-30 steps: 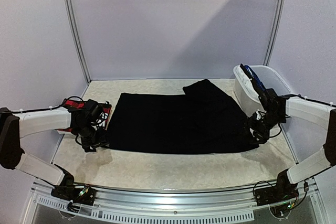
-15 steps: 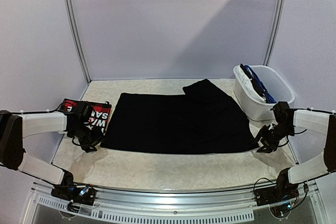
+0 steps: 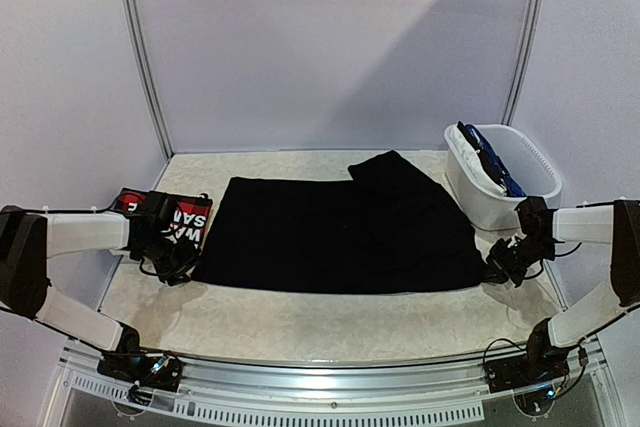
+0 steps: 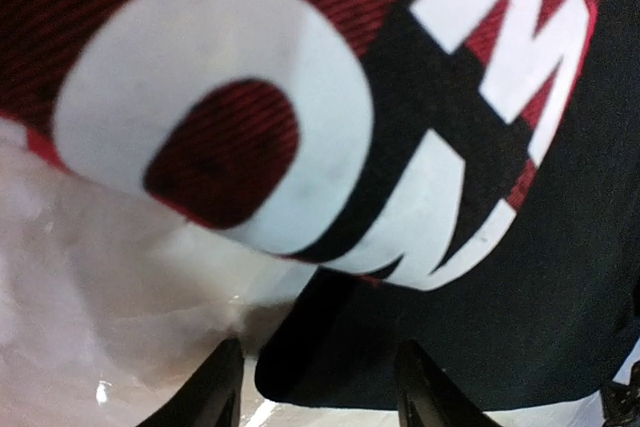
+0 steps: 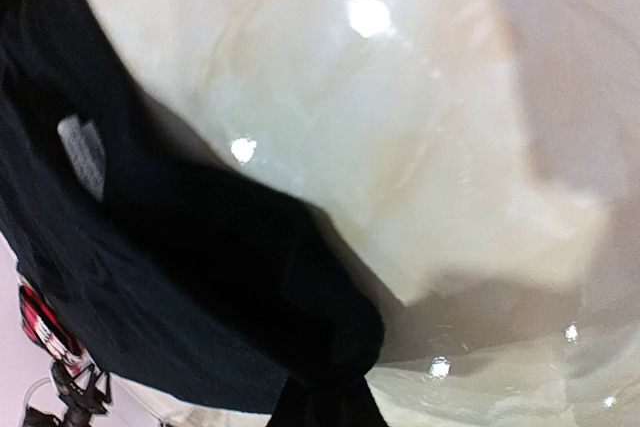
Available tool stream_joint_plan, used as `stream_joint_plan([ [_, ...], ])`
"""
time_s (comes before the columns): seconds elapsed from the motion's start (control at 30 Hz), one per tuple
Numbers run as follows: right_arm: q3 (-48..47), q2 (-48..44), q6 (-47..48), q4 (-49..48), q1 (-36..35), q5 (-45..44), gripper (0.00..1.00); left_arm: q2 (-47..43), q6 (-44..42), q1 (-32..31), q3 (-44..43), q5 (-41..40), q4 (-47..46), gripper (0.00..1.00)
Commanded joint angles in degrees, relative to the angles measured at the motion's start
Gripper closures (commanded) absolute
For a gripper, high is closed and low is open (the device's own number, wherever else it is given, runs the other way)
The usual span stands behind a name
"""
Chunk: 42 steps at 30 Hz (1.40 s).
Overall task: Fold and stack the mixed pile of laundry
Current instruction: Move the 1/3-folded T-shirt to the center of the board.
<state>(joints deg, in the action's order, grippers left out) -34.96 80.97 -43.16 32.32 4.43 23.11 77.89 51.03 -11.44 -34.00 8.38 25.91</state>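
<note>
A plain black garment lies spread flat across the middle of the table. Its near left corner sits between the two fingers of my left gripper, which is open and low over the table. Just behind that corner lies a red-black plaid garment with white lettering, folded at the left edge. My right gripper is shut on the black garment's near right corner, at the table's right side. A blue plaid shirt lies in the basket.
A white plastic basket stands at the back right, just behind my right arm. Metal frame posts rise at both back corners. Bare marbled tabletop runs along the front.
My right gripper swung out to the garment's near right corner and shut on it. My left gripper stayed near the black garment's near left corner, and its jaws narrowed a little.
</note>
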Motion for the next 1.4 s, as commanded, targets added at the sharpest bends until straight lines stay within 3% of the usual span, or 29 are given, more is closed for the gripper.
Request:
stream_joint_plan([
  [0.0,-0.3,0.7,1.2,0.1,0.3,-1.9,1.0,2.9,-0.5,0.5,1.3,0.6,-0.3,0.53],
  [0.07,-0.8,0.8,1.4,0.8,0.3,-2.1,1.0,3.3,-0.5,0.5,1.3,0.8,-0.5,0.63],
  [0.23,-2.5,0.5,1.7,3.6,0.3,-3.5,1.0,3.4,-0.3,0.1,1.5,1.7,-0.8,1.0],
  [0.5,-2.6,-3.0,-0.1,12.2,0.4,-7.6,1.0,-1.0,0.4,-2.3,1.7,-1.1,7.2,1.0],
  [0.97,-1.2,-13.1,-3.8,26.5,0.4,-13.1,1.0,-17.5,12.5,-11.0,5.0,-5.4,25.4,1.0],
  [1.37,0.8,-18.2,-4.4,30.8,0.4,-14.9,1.0,-26.5,19.4,-15.6,10.1,-4.6,28.6,1.0],
])
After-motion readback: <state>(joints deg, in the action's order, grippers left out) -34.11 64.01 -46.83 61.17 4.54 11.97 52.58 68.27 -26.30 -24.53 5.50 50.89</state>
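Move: My open left fingers stand around the T-shirt's near left corner, which is about 1 cm to the hand's right and 1 cm below it. The folded plaid shirt lies some 15 cm ahead of that hand and 6 cm left. My right hand already pinches the T-shirt's near right corner; the board's near edge is straight back from it, about 20 cm, and the laundry basket some 25 cm ahead of it and 3 cm right. I dip my left hand slightly and shut its fingers on the T-shirt's near left corner while my right keeps its pinch. Then I drag the cloth back towards the board's near edge with both hands, left about 13 cm, right about 10 cm while rising nearly 3 cm and drifting a little right. Both hands' fingertips swing towards the base, about 10–15 degrees. ##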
